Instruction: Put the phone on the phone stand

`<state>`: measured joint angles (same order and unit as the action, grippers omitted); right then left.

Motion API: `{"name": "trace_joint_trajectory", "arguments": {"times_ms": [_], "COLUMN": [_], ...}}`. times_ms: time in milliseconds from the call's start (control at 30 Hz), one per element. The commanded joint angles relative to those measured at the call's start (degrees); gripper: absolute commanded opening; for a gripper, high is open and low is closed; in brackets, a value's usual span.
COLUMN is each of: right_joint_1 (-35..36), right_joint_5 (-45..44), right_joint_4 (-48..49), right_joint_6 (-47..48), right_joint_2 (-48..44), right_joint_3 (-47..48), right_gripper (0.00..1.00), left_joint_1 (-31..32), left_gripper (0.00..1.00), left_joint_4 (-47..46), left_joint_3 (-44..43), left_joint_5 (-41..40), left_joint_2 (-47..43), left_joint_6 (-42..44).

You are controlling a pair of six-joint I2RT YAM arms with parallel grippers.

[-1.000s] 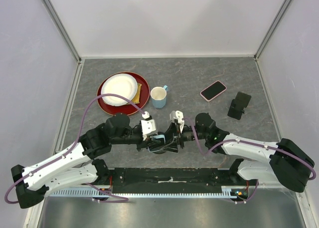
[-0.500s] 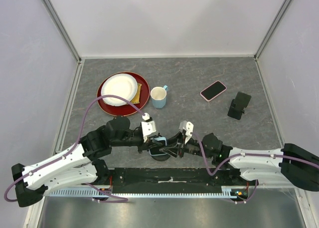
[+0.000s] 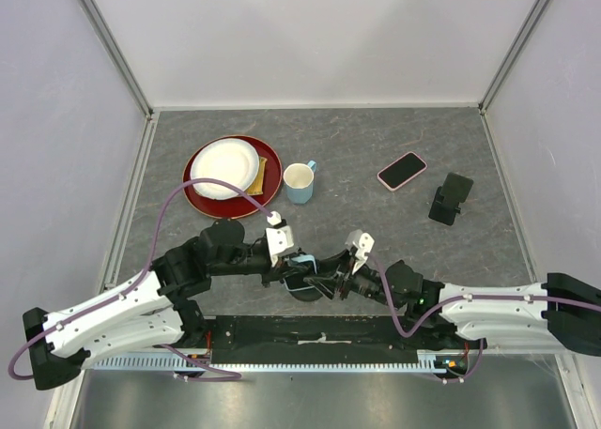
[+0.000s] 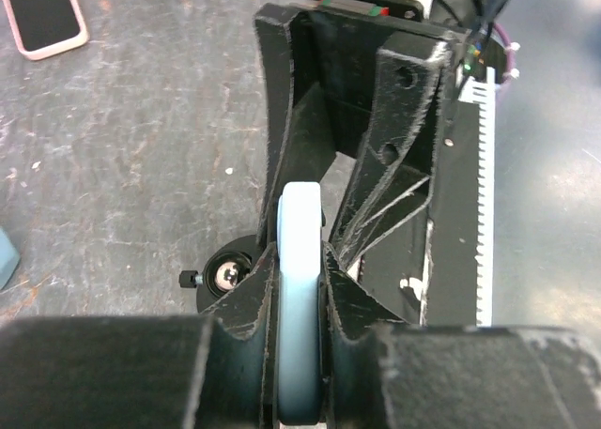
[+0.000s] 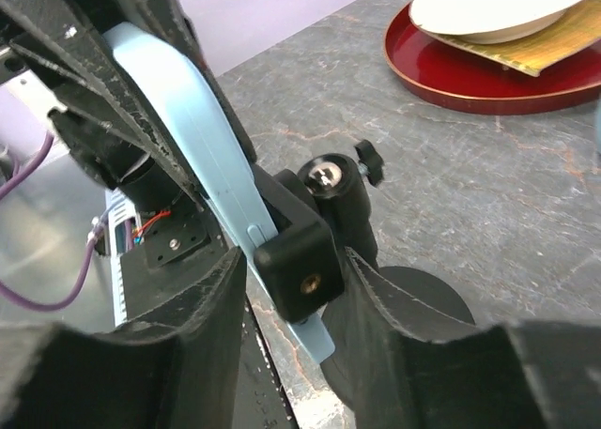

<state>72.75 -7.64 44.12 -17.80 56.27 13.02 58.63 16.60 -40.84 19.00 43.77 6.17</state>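
Note:
My left gripper (image 4: 300,265) is shut on a light blue phone (image 4: 300,260), held edge-on well above the table near the front edge; from above the phone (image 3: 300,262) shows between the two arms. The black phone stand (image 5: 302,260) has a round base (image 5: 427,302) and a ball joint (image 4: 225,277). The phone's lower end (image 5: 188,119) sits against the stand's clamp block. My right gripper (image 5: 293,283) has its jaws open on either side of that block and neck. From above, the right gripper (image 3: 331,283) meets the left gripper (image 3: 293,271) at the stand.
A pink phone (image 3: 402,170) and a second black stand (image 3: 451,198) lie at the back right. A red tray (image 3: 195,200) carries a white plate (image 3: 225,166), with a blue mug (image 3: 299,181) beside it. The arms' base rail (image 3: 319,340) runs along the front edge.
The right arm has turned its gripper at the stand, its jaws now opening round the clamp. The left gripper has kept the phone almost still.

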Motion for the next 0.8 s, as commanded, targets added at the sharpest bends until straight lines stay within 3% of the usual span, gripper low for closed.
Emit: {"name": "trace_joint_trajectory", "arguments": {"times_ms": [0,33,133,333,533,633,767], "right_joint_1": [-0.94,-0.94,-0.94,-1.03,-1.03,-1.03,-1.03], "right_joint_5": [-6.34,-6.25,-8.52,-17.83,-28.48,-21.13,-9.87], "right_joint_4": [-2.27,-5.07,-10.34,-22.39,-31.46,-28.83,-25.84], "right_joint_6": [-0.39,-0.56,-1.62,-6.27,-11.11,-7.09,-1.46], "right_joint_2": [-5.02,-5.90,-10.73,-24.96,-34.73,-34.92,-28.44], "right_joint_3": [1.75,1.49,-0.61,-5.10,-6.60,-6.25,-2.83], "right_gripper": [0.55,0.65,0.81,0.93,0.96,0.95,0.95], "left_joint_1": [-1.33,-1.33,-1.33,-1.33,-1.33,-1.33,-1.33], "left_gripper": [0.02,0.02,0.02,0.02,0.02,0.02,0.02], "left_joint_4": [-2.28,-2.36,-2.27,-2.10,-1.75,-1.57,-1.66], "left_joint_3": [-0.03,-0.12,-0.03,0.06,0.06,0.15,0.06], "left_joint_5": [-9.69,-9.60,-9.25,-9.51,-10.83,-10.92,-9.87], "left_joint_2": [-0.35,-0.35,-0.53,-0.96,-0.53,-0.44,-0.35], "left_joint_6": [-1.08,-0.90,-0.99,-0.99,-1.25,-1.25,-0.90]}}
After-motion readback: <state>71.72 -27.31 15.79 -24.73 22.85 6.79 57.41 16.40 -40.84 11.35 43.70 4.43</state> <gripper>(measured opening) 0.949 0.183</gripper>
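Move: The left gripper already holds the phone by its near edge, and the stand's black head is some 6 cm to its right, 1 cm farther out and 3 cm lower. From the right gripper that head sits about 2 cm left and 1 cm ahead, still between the fingertips; the phone's middle is roughly 4 cm left and 2 cm back. The stand's base is about 5 cm left, 2 cm ahead and well below; the mug is some 27 cm ahead and 5 cm left. Open the right fingers wide to let go of the stand's head, then back that gripper off to the right about 9 cm and a little forward, arching up some 2 cm and sinking again while turning about 20 degrees clockwise. Keep the left fingers shut on the phone, easing it forward about 2.5 cm with a slight counter-clockwise turn. ##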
